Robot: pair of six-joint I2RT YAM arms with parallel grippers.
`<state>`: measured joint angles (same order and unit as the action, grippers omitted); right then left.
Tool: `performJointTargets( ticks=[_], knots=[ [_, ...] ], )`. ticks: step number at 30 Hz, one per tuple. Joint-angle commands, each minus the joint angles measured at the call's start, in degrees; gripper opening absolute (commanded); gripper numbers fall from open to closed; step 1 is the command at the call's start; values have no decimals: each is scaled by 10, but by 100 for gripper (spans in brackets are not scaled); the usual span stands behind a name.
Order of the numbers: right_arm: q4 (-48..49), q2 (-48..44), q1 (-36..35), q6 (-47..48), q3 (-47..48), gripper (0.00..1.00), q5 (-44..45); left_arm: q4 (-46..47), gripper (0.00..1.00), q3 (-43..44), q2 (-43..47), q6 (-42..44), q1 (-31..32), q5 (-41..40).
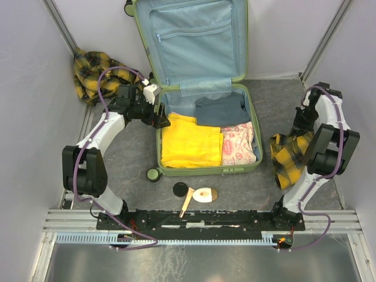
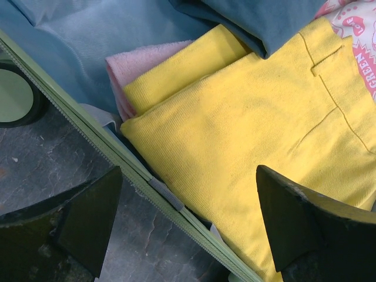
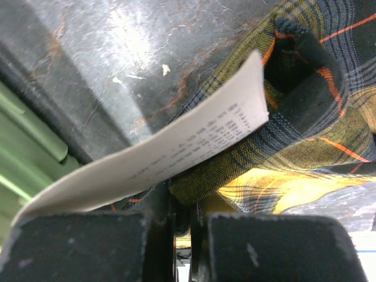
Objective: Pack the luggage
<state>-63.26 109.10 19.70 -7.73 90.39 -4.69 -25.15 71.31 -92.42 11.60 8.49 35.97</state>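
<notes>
The lime-green luggage (image 1: 205, 170) lies open with its blue-lined lid (image 1: 191, 41) propped against the back wall. Its base holds a folded yellow garment (image 1: 191, 141), a dark teal garment (image 1: 220, 110) and a pink patterned cloth (image 1: 239, 144). My left gripper (image 1: 160, 120) is open and empty, straddling the case's left rim (image 2: 205, 235) beside the yellow garment (image 2: 252, 117). My right gripper (image 1: 299, 132) is shut on a yellow plaid garment (image 1: 288, 155) right of the case. In the right wrist view the plaid cloth (image 3: 305, 135) sits between my fingers and its white label (image 3: 176, 153) sticks out beyond them.
A second yellow plaid garment (image 1: 97, 73) lies bunched in the back left corner. A black round disc (image 1: 180, 189) and a white and wood brush-like item (image 1: 202, 195) lie in front of the case. Walls close in on both sides.
</notes>
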Motion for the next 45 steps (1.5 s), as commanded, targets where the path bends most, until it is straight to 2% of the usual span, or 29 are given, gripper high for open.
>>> performJointTargets(
  ticks=[1,7,16,24,35,45],
  knots=[
    [-31,-49,9,93,49,1,-62,23,100,8,6,17,1,13],
    [-85,-87,7,160,121,2,-154,34,100,2,14,10,1,16],
    [-100,-120,-28,190,197,2,-202,52,100,-13,24,2,0,18],
    [-86,-129,-154,213,255,2,-182,58,99,-22,34,-1,-3,13],
    [2,-69,-341,145,255,2,-114,47,99,-43,64,-1,-10,1],
    [89,7,-428,112,248,2,-88,33,99,-66,98,1,-25,-5]
  ],
)
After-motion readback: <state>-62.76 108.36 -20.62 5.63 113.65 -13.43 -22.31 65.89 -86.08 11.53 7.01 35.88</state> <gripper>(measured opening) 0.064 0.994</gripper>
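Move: In the suitcase, the folded dark blue cloth lies about 31 cm to the left of the right hand, 7 cm ahead and a few centimetres lower. The floral clothing is around 24 cm left and 5 cm back from that hand, and the suitcase's near right rim crosses its way some 17 cm to the left, level with it. From the left hand the dark blue cloth is roughly 21 cm right, 4 cm ahead and 10 cm below. Keeping the black-and-yellow plaid shirt pinched in its shut fingers, the right hand first rises steeply, then sweeps nearly 30 cm left over the suitcase's right rim towards the dark blue cloth, edging forward and sinking about 5 cm at the end. Its wrist turns some 55 degrees counter-clockwise while the fingertips tilt forward. The open left hand eases slightly back, left and up late on. ##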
